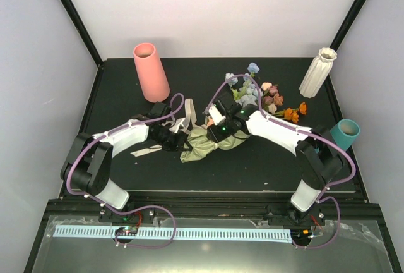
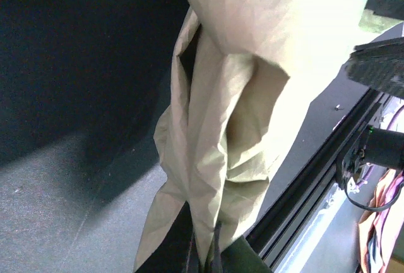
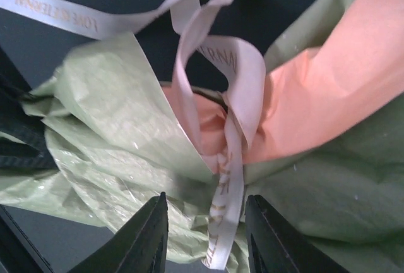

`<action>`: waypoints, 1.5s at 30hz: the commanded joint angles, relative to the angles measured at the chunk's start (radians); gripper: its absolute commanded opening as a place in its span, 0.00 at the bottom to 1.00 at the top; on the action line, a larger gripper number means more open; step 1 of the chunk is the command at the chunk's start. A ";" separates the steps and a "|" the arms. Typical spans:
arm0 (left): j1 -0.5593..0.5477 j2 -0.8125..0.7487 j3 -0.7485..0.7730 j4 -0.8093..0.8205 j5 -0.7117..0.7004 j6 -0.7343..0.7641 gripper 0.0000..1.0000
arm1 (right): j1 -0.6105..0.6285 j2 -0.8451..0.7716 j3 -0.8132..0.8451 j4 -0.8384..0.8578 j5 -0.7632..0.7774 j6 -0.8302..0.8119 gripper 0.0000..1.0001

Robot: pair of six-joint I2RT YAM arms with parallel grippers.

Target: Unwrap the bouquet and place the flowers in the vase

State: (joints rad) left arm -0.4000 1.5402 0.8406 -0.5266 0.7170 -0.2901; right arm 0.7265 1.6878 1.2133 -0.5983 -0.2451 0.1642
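The bouquet lies in the middle of the table, its flowers [image 1: 268, 99] fanned toward the back right and its olive-green paper [image 1: 201, 145] bunched at the front. My left gripper [image 1: 175, 138] is shut on a fold of that paper [image 2: 221, 146], pinched between its fingertips [image 2: 214, 257]. My right gripper [image 1: 218, 127] hovers open over the wrap's green paper [image 3: 315, 96]. A pale printed ribbon [image 3: 226, 213] hangs loose between its fingers [image 3: 148, 238], touching neither. The ribbed white vase [image 1: 317, 71] stands upright at the back right.
A smooth pink vase [image 1: 150, 71] stands at the back left and a teal cylinder vase [image 1: 345, 133] at the right edge. Loose ribbon ends [image 1: 146, 151] trail on the black mat beside the left arm. The table's front rail [image 2: 315, 178] runs in front of the paper.
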 commanded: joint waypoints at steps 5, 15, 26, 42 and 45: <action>-0.005 0.015 0.020 -0.012 -0.003 0.034 0.02 | -0.002 0.024 -0.012 -0.047 0.032 0.004 0.37; -0.005 0.021 0.025 -0.024 0.007 0.051 0.02 | -0.001 0.058 0.000 -0.035 0.003 0.030 0.22; -0.005 0.027 0.032 -0.007 0.010 0.030 0.02 | -0.002 0.060 -0.028 -0.002 -0.034 0.059 0.11; 0.078 0.039 0.042 0.048 -0.040 -0.195 0.02 | -0.001 -0.144 -0.092 -0.080 0.065 0.012 0.02; 0.122 0.048 0.039 0.085 -0.002 -0.239 0.02 | -0.002 -0.212 -0.165 -0.052 0.055 0.006 0.02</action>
State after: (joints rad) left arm -0.3325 1.5673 0.8463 -0.5056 0.6975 -0.4362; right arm 0.7265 1.5589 1.1179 -0.6495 -0.2089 0.1951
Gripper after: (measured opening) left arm 0.027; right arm 0.017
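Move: The right hand, open, has the printed ribbon tail almost straight below it, about 3 cm down and some 1 cm back. The ribbon's knot lies about 2 cm ahead and 3 cm left of this hand. The peach paper is roughly 6 cm ahead and 1 cm left, the blue flowers some 16 cm ahead and 12 cm right. From the left hand, already gripping the wrapper's gathered end, the tail is about 3 cm ahead and 9 cm right. Pinches the ribbon tail: the right hand sinks about 3 cm onto it with a slight drift back, shuts its fingers, then draws the tail up nearly 4 cm and off to the right and a little back, away from the knot. The left hand keeps its grip on the wrapper end almost still, then late on shifts some 2 cm forward and left, turning about 10 degrees counter-clockwise. ##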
